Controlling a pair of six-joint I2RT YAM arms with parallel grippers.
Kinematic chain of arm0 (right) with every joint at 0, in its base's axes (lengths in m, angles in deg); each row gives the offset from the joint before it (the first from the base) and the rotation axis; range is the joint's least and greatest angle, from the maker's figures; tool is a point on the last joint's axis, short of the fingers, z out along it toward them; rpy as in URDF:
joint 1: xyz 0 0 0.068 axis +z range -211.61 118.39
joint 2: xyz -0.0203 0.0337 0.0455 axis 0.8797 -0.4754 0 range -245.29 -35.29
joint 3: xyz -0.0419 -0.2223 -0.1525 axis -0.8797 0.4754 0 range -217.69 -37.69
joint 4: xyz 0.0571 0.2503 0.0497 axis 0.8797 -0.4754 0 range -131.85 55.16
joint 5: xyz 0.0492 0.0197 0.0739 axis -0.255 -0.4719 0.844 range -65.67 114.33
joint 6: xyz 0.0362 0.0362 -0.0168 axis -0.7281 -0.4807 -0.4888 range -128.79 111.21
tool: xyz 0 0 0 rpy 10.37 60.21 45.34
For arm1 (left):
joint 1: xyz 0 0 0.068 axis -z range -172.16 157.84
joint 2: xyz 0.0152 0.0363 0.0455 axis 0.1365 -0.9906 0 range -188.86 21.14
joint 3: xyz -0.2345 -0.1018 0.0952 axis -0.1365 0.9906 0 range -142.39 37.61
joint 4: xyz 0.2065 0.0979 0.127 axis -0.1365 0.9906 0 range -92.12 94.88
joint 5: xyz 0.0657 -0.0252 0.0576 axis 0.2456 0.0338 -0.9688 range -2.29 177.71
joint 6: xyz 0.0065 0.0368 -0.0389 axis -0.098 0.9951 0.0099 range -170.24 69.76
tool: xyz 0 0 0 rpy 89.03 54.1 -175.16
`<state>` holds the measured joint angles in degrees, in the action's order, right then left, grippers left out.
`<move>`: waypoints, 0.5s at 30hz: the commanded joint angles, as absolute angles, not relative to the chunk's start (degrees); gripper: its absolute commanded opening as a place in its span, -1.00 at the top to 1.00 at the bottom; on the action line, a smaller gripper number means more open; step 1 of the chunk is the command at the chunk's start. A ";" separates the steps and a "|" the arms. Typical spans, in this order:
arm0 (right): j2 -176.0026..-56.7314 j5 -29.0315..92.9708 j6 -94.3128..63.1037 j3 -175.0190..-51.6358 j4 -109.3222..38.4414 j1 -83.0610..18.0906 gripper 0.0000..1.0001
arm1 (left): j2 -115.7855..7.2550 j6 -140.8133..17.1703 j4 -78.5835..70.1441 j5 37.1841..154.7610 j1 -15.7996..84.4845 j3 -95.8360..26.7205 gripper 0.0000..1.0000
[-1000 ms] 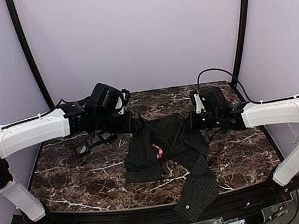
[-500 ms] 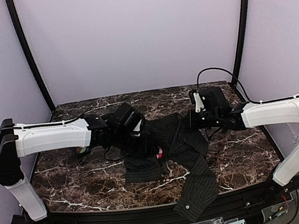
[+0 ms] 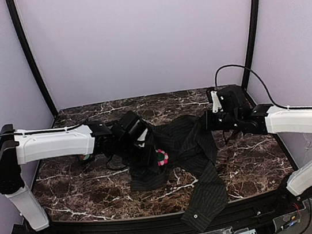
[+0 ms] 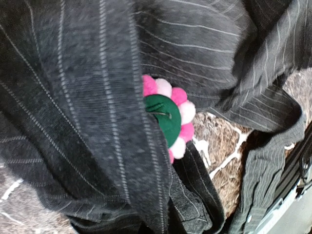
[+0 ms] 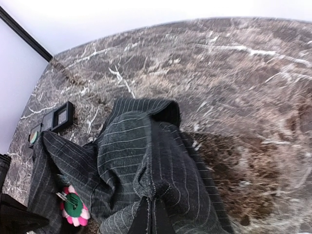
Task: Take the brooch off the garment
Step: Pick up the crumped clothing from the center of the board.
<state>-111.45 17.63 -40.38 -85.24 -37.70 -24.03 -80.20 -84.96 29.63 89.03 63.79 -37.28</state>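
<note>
A dark pinstriped garment (image 3: pixel 189 147) lies crumpled mid-table, one sleeve hanging over the front edge. The brooch (image 3: pixel 161 157) is pinned to it, with pink and white petals round a green disc (image 4: pixel 168 119), also seen low left in the right wrist view (image 5: pixel 73 207). My left gripper (image 3: pixel 148 152) is down on the cloth just left of the brooch, shut on a fold of the garment (image 4: pixel 97 122). That fold covers its fingers in the left wrist view. My right gripper (image 5: pixel 155 217) is shut on a raised ridge of garment (image 5: pixel 161 161) at the right side (image 3: pixel 209 124).
Small black square trays (image 5: pixel 58 116) sit on the marble table (image 3: pixel 73 187) at the back left, behind the left arm. Purple walls enclose the table on three sides. A black rail (image 3: pixel 159 224) runs along the front edge.
My left arm swung right and down onto the garment and its jaws shut on the cloth. The brooch now shows its green disc. My right arm shifted slightly right with the fabric.
</note>
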 commanded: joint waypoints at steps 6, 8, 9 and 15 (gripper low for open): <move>-91.83 5.69 -33.18 -92.08 -50.97 -24.79 1.00 | -58.78 -69.17 32.54 114.82 54.94 -30.69 0.99; -88.24 4.21 -31.42 -93.33 -51.39 -24.79 1.00 | -56.62 -68.76 32.58 121.17 53.62 -31.35 0.98; -86.72 3.59 -30.65 -93.87 -51.33 -24.79 1.00 | -55.56 -68.82 32.50 123.12 52.14 -31.37 0.98; -88.22 0.82 -29.01 -94.16 -50.29 -24.96 1.00 | -56.20 -73.94 22.38 135.68 43.49 -20.75 0.98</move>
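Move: Both hands already pinch the crumpled clothing. Its middle lies about 8 cm right, 4 cm ahead and 4 cm below the left hand, and some 10 cm left, 5 cm back and 11 cm below the right. The brooch is about 4 cm right of the left hand, 1 cm back and 3 cm lower. The loose sleeve lies about 14 cm right of the left hand, 18 cm back and 9 cm down. Both hands keep their pinch and swing the clothing up, left some 15 cm, right nearly 20, while spreading apart. ##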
